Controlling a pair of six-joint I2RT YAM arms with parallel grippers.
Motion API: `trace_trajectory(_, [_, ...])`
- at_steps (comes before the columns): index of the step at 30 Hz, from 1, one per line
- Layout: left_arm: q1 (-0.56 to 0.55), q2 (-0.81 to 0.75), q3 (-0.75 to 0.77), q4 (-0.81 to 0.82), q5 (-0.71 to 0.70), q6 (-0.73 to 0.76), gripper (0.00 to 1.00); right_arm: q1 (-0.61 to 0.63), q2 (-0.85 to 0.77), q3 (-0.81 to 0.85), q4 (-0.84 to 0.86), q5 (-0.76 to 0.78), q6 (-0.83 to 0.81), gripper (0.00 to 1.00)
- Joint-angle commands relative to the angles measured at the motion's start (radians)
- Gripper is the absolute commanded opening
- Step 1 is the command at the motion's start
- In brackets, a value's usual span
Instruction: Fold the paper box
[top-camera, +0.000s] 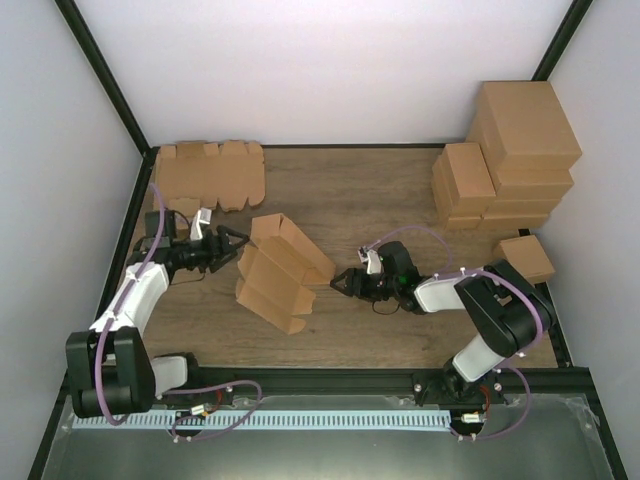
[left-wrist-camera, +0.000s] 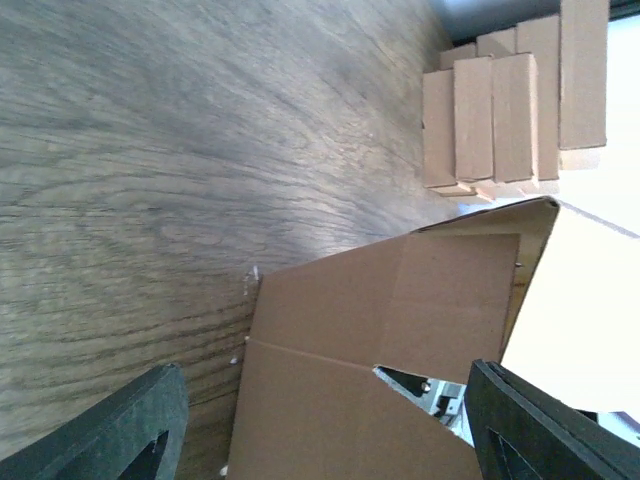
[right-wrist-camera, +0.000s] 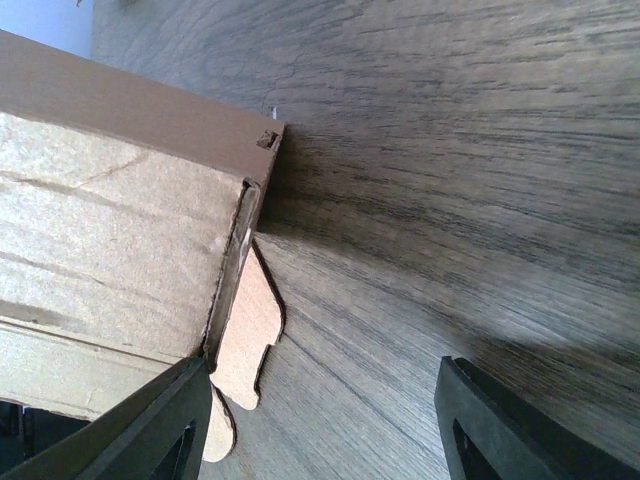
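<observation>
The paper box (top-camera: 277, 270) is a half-folded brown cardboard piece standing on the wooden table (top-camera: 350, 200) between my two grippers. My left gripper (top-camera: 238, 243) is open just left of the box's upper flap, not touching it. In the left wrist view the box's creased panels (left-wrist-camera: 390, 340) lie between the dark fingers (left-wrist-camera: 130, 430). My right gripper (top-camera: 340, 281) is open, just right of the box. In the right wrist view the box's end wall (right-wrist-camera: 110, 250) and a notched tab (right-wrist-camera: 245, 330) sit by the left finger (right-wrist-camera: 150, 430); nothing is held.
A stack of flat die-cut cardboard blanks (top-camera: 208, 175) lies at the back left. Several finished brown boxes (top-camera: 505, 160) are piled at the back right, with one small box (top-camera: 527, 258) near the right arm. A black frame edges the table.
</observation>
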Motion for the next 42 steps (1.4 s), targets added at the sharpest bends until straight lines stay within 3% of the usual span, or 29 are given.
trace_trajectory(1, [-0.008, 0.015, -0.008, 0.09, 0.096, -0.014, 0.79, -0.008, 0.032, -0.004, -0.03, 0.023, -0.016, 0.64])
trace_trajectory(8, [-0.059, 0.043, 0.003, 0.109, 0.113, -0.024, 0.8, -0.008, 0.017, -0.003, -0.077, 0.064, -0.039, 0.64])
trace_trajectory(22, [-0.305, 0.108, 0.096, 0.145, 0.053, -0.046, 0.8, -0.008, -0.071, 0.017, -0.276, 0.218, -0.122, 0.64])
trace_trajectory(32, [-0.422, 0.159, 0.168, 0.199, 0.009, -0.072, 0.8, -0.008, -0.095, 0.001, -0.297, 0.251, -0.157, 0.65])
trace_trajectory(35, [-0.473, 0.175, 0.218, 0.202, 0.001, -0.072, 0.8, -0.008, -0.114, -0.014, -0.297, 0.246, -0.161, 0.69])
trace_trajectory(42, [-0.537, 0.245, 0.287, 0.214, -0.029, -0.074, 0.8, -0.008, -0.192, -0.022, -0.383, 0.292, -0.156, 0.91])
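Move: The half-folded paper box's middle lies about 11 cm right of the left hand, 6 cm back and 9 cm below. The flat cardboard stands some 16 cm ahead of the left hand and 6 cm to its left, about 15 cm lower. From the right hand, the box's middle is roughly 13 cm left, 2 cm ahead and slightly higher. Left hand sweeps 16 cm right and up, turning clockwise, pushing the paper box; right eases rightward, opening wider. ##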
